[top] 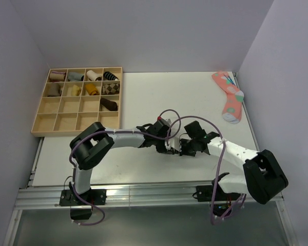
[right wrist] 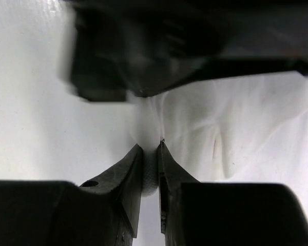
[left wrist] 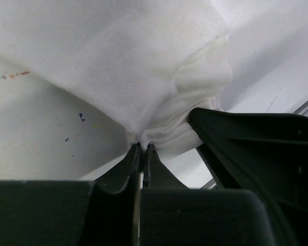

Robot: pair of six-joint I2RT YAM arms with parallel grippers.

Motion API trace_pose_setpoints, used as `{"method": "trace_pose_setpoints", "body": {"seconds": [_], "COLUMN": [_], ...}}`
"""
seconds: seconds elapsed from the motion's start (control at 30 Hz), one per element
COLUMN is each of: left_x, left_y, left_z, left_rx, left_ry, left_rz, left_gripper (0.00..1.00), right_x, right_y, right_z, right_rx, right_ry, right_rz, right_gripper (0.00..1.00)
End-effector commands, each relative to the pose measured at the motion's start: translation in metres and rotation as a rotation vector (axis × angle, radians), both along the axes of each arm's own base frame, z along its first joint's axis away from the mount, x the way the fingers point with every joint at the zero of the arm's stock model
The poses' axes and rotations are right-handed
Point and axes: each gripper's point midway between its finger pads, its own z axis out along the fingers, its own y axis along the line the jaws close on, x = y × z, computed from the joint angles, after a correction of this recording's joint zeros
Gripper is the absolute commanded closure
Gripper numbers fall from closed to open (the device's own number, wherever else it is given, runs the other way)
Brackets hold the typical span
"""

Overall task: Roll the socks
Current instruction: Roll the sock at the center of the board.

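The white socks (left wrist: 143, 66) lie bunched on the white table, mid-front, and are almost wholly hidden under the two grippers in the top view. My left gripper (left wrist: 142, 146) is shut, pinching a fold of the sock fabric at its tips. My right gripper (right wrist: 150, 149) faces it from the right, jaws closed on another fold of the socks (right wrist: 220, 123), with knit fabric showing between its fingers. In the top view the left gripper (top: 167, 143) and right gripper (top: 185, 147) nearly touch. Each wrist view shows the other gripper's black body close by.
A wooden compartment tray (top: 56, 120) stands at the back left, with several tan, grey, brown and black sock rolls in its far rows. A coral-pink dotted sock (top: 229, 97) lies at the back right. A metal rail (top: 143, 195) runs along the near edge.
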Motion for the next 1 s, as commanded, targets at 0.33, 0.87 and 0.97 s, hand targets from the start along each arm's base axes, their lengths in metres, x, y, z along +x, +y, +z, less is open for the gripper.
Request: {"method": "trace_pose_setpoints", "body": {"seconds": [0.33,0.87,0.97], "left_x": [0.017,0.022,0.015], "left_y": [0.022,0.028,0.024], "left_z": [0.014,0.077,0.085], "left_rx": [-0.055,-0.061,-0.109], "left_ry": [-0.154,-0.758,-0.857], "left_rz": [0.185,0.200,0.160], "left_gripper": [0.85,0.68,0.66], "right_x": [-0.006,-0.008,-0.010], "right_y": [-0.015,-0.020,-0.018], "right_z": [0.005,0.008,0.012], "right_rx": [-0.040,-0.060,-0.059], "right_ry": [0.362,0.703,0.773], "right_rz": [-0.037,-0.082,-0.086], "right_gripper": [0.84,0.85,0.85]}}
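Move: Both grippers are down at the near end of the white sock, which is already pinched in each. The sock's middle lies about 4 cm ahead of the left fingers and 2 cm to their right, 1 cm lower. From the right fingers it lies some 4 cm ahead, 2 cm to the left and 1 cm lower. The right fingertips are about 4 cm to the right of the left ones, nearly level with them; the board around is bare. Keep the right gripper shut on the sock's folded end, low over the board, and swing its fingertips back towards the base by some 35 degrees while easing it about 2 cm to the right. Meanwhile open the left fingers part way to let go, draw them left off the sock, then lift about 5 cm as their tips swing forward, coming partly back to the right. ##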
